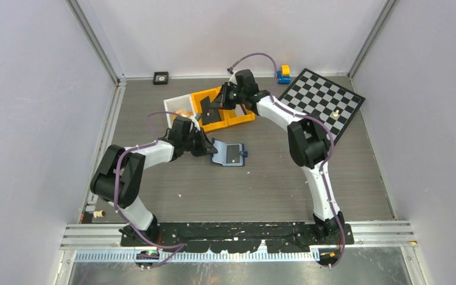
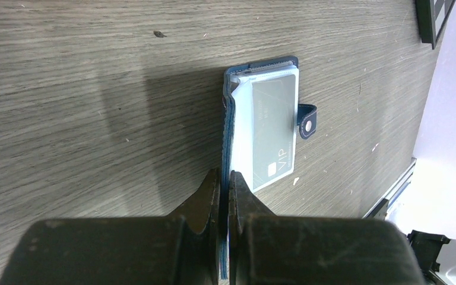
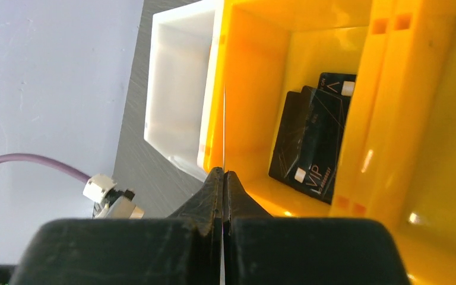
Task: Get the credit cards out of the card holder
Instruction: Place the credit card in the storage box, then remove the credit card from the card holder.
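The navy card holder point(image 1: 221, 155) lies open on the table, blue-grey inside up. A grey credit card point(image 2: 273, 127) marked VIP sits in its pocket, next to the snap tab point(image 2: 307, 122). My left gripper point(image 2: 224, 173) is shut on the card holder's raised left flap point(image 2: 228, 133), also seen in the top view point(image 1: 209, 147). My right gripper point(image 1: 218, 102) hangs over the orange bin point(image 1: 231, 117), shut on a dark credit card point(image 1: 209, 110) that shows edge-on point(image 3: 224, 89) in the right wrist view. Three dark credit cards point(image 3: 312, 139) lie inside the orange bin point(image 3: 255, 89).
A white bin point(image 1: 175, 105) stands left of the orange one. A checkerboard point(image 1: 323, 101) lies at the back right, with a blue and yellow block point(image 1: 283, 73) just left of it. A small black square item point(image 1: 161, 76) sits at the back wall.
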{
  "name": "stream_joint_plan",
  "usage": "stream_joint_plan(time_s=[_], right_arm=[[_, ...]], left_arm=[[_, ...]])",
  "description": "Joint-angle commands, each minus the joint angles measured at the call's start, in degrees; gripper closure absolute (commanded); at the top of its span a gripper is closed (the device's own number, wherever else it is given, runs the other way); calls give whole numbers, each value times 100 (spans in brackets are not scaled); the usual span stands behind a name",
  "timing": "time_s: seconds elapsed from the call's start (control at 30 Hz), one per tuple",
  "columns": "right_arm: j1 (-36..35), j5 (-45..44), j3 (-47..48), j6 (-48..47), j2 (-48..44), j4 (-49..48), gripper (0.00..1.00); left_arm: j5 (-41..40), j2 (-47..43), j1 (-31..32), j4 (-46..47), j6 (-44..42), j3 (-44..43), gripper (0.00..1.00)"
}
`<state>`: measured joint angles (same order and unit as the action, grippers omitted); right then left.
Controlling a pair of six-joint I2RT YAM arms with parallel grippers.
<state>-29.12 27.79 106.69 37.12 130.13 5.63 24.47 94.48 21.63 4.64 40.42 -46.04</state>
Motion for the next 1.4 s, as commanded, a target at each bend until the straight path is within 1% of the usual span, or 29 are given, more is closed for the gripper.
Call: stream_joint_plan(time_s=[0.0,0.13,0.33,0.37,0.4,0.43,0.5,0.53,0.57,0.63,0.73,0.9,1.0,1.03,1.07,1.1,1.17,1.23,1.37], right_arm=[[-112,31,756,-122,441,473,99],[-180,-78,1226,-125,789,735,99],[-242,-385,1667,-181,928,1147,98],[-241,-499,1724,-194,935,1254,92],[-243,-581,1746,-215,917,1336,82],[-236,-664,1730,-241,873,1401,75],[-249,-769,1578,-281,695,1430,64],[-259,-774,1474,-303,560,1427,60],[-273,-792,1387,-343,415,1447,58],[-306,-909,1149,-465,-28,1577,57],[-310,-1123,425,-525,-785,1485,54],[-326,-1645,-1539,-527,-2198,1067,43],[-345,-1795,-2708,-471,-3004,746,33],[-396,-1901,-3122,-460,-3292,577,28],[-483,-2070,-3508,-463,-3564,420,20],[-599,-2301,-3820,-510,-3808,301,18],[-821,-2730,-4251,-624,-4153,230,17],[-853,-3138,-4565,-596,-4375,224,16],[-883,-3834,-5047,-345,-4477,-27,14]], left_arm=[[2,-252,-1,124,27,72,100],[-35,-274,-1,132,33,87,100],[13,-250,-1,153,53,69,100],[10,-260,-1,151,53,76,100],[5,-272,-1,151,53,75,100],[-4,-293,-1,151,53,84,100],[-33,-316,-1,151,46,95,100],[-39,-317,-1,155,45,93,100],[-28,-312,-1,163,44,101,100],[16,-287,-1,227,73,112,100],[85,-240,-1,329,112,130,100],[158,-223,-1,397,115,122,100],[168,-279,-3,410,98,137,100],[178,-291,-1,426,90,146,100],[188,-309,-1,457,88,160,100],[196,-328,-1,508,93,191,100],[180,-356,-1,617,108,275,98],[226,-360,-1,761,142,348,100],[599,-271,-1,1275,466,461,100]])
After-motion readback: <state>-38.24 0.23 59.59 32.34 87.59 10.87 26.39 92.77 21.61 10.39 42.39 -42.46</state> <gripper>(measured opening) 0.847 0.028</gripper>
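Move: The right hand holds the dark card inside the near rim of its reach; the storage box, the left yellow compartment, has its middle about 3 cm to the left, 1 cm back and 8 cm below. From that hand the right yellow compartment lies about 8 cm right and 2 cm ahead, the white bin 15 cm left and 2 cm back, and the open card holder 20 cm back, 5 cm right and 11 cm lower. From the left hand, the storage box is some 18 cm ahead, 1 cm left and slightly lower. The right hand eases about 2 cm left and sinks about 5 cm into the storage box, where its fingers open and let go of the card; then it rises some 8 cm while swinging back and right, and comes down again by about 4 cm towards the card holder, ending about 17 cm back and 11 cm right of where it began. On the way its fingers spread to nearly wide open and the wrist tips them some 20 degrees further down with a slight clockwise turn, while the left hand stays nearly in place and keeps its pinch on the holder's cover. ##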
